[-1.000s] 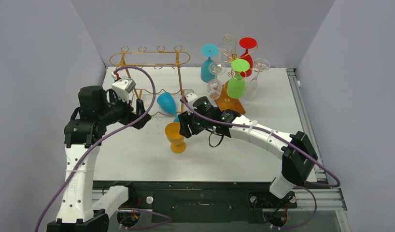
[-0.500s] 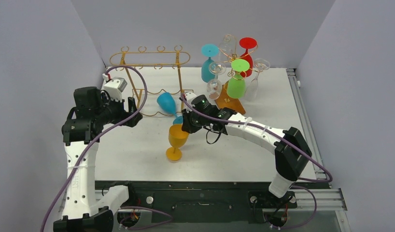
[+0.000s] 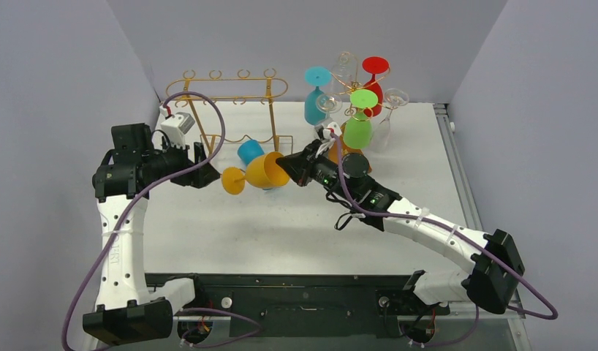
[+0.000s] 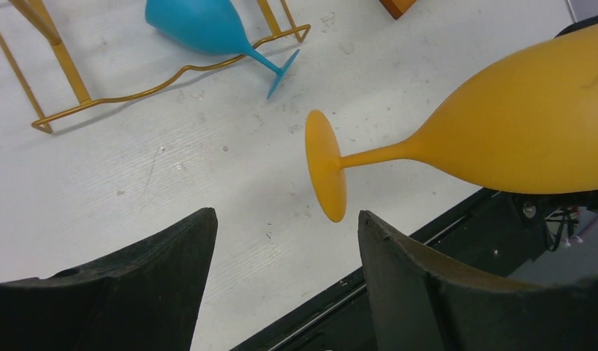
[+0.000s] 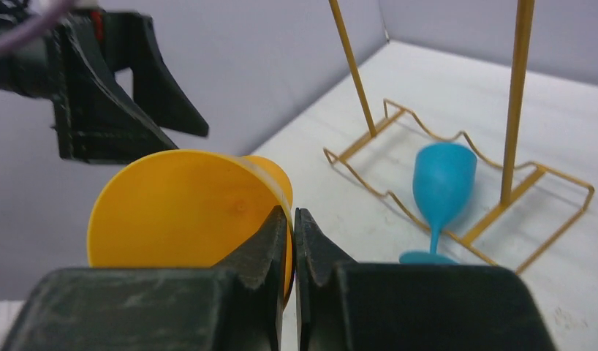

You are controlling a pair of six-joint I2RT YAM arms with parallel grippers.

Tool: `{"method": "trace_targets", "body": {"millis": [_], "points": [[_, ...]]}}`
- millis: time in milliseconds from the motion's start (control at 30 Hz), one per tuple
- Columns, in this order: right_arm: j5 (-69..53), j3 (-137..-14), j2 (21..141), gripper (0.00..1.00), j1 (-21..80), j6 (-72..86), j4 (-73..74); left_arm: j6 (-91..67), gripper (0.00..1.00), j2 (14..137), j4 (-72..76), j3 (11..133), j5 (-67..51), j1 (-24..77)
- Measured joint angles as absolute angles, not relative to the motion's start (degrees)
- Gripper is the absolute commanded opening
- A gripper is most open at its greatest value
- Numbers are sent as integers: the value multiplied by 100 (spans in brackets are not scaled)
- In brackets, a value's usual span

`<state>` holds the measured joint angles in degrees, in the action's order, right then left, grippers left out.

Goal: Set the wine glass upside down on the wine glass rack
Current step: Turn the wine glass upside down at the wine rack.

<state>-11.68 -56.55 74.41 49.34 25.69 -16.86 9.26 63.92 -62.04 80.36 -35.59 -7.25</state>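
Note:
An orange wine glass (image 3: 265, 170) hangs on its side above the table, its foot (image 4: 325, 165) pointing left. My right gripper (image 3: 286, 167) is shut on the rim of the glass (image 5: 179, 212), one finger inside the bowl and one outside. My left gripper (image 3: 208, 174) is open just left of the foot, which sits a little ahead of its fingertips (image 4: 287, 216) without touching them. The gold wire rack (image 3: 226, 88) stands behind at the back left, its top rail bare.
A blue glass (image 3: 250, 152) lies on the gold rack's base (image 4: 157, 80), also showing in the right wrist view (image 5: 442, 179). At the back right, a second stand (image 3: 347, 155) carries several coloured and clear glasses hung foot up. Grey walls close in both sides.
The right gripper shut on the orange glass's rim, lifted it off the table and turned it sideways, foot towards the left gripper. The left gripper's jaws narrowed a little.

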Motion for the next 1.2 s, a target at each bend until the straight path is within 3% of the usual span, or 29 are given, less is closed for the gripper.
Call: {"method": "trace_targets", "body": {"millis": [200,333,400,533,667,800,900,1200], "points": [[-891,-5561,7417,0,5083,2943,-2912,871,69,6112,-6184,7815,-4123,-725],[-814,-5559,7417,0,5153,3096,-3310,805,62,5881,-6119,7697,-4405,-725],[-784,-5559,7417,0,5179,3140,-3435,773,51,5839,-6062,7660,-4515,-725],[-777,-5559,7417,0,5266,3218,-3586,690,11,5848,-5905,7625,-4619,-725],[-764,-5557,7437,2,5343,3216,-3638,655,3,5876,-5669,7631,-4685,-714],[-864,-5557,7496,26,5367,3234,-3642,886,0,5996,-5623,7762,-4466,-711],[-1135,-5537,7500,72,5358,3277,-3568,1507,0,6003,-5507,7830,-4051,-727],[-1905,-4486,6720,78,4888,3107,-2639,5325,0,4834,-4751,6984,-3052,-729]]}}
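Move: Hanging slantwise from the right hand, which still pinches its rim, the yellow wine glass has its middle about 11 cm right of the open left hand, 1 cm back and 4 cm lower. It lies some 6 cm left of the right hand and 6 cm below. From the left hand, the fallen blue glass lies 14 cm ahead, 10 cm right and 25 cm down; the gold rack's top rail is 17 cm ahead, 5 cm right and 4 cm higher. Swinging the foot up to the left hand, the right hand rises about 8 cm and rolls its left side up. The left draws some 4 cm back and right, rising slightly, and shuts on the edge of the foot. The right then opens, lets go of the rim and sinks back and rightward; the left carries the glass about 7 cm left and slightly up, its wrist turning over some 55 degrees. ##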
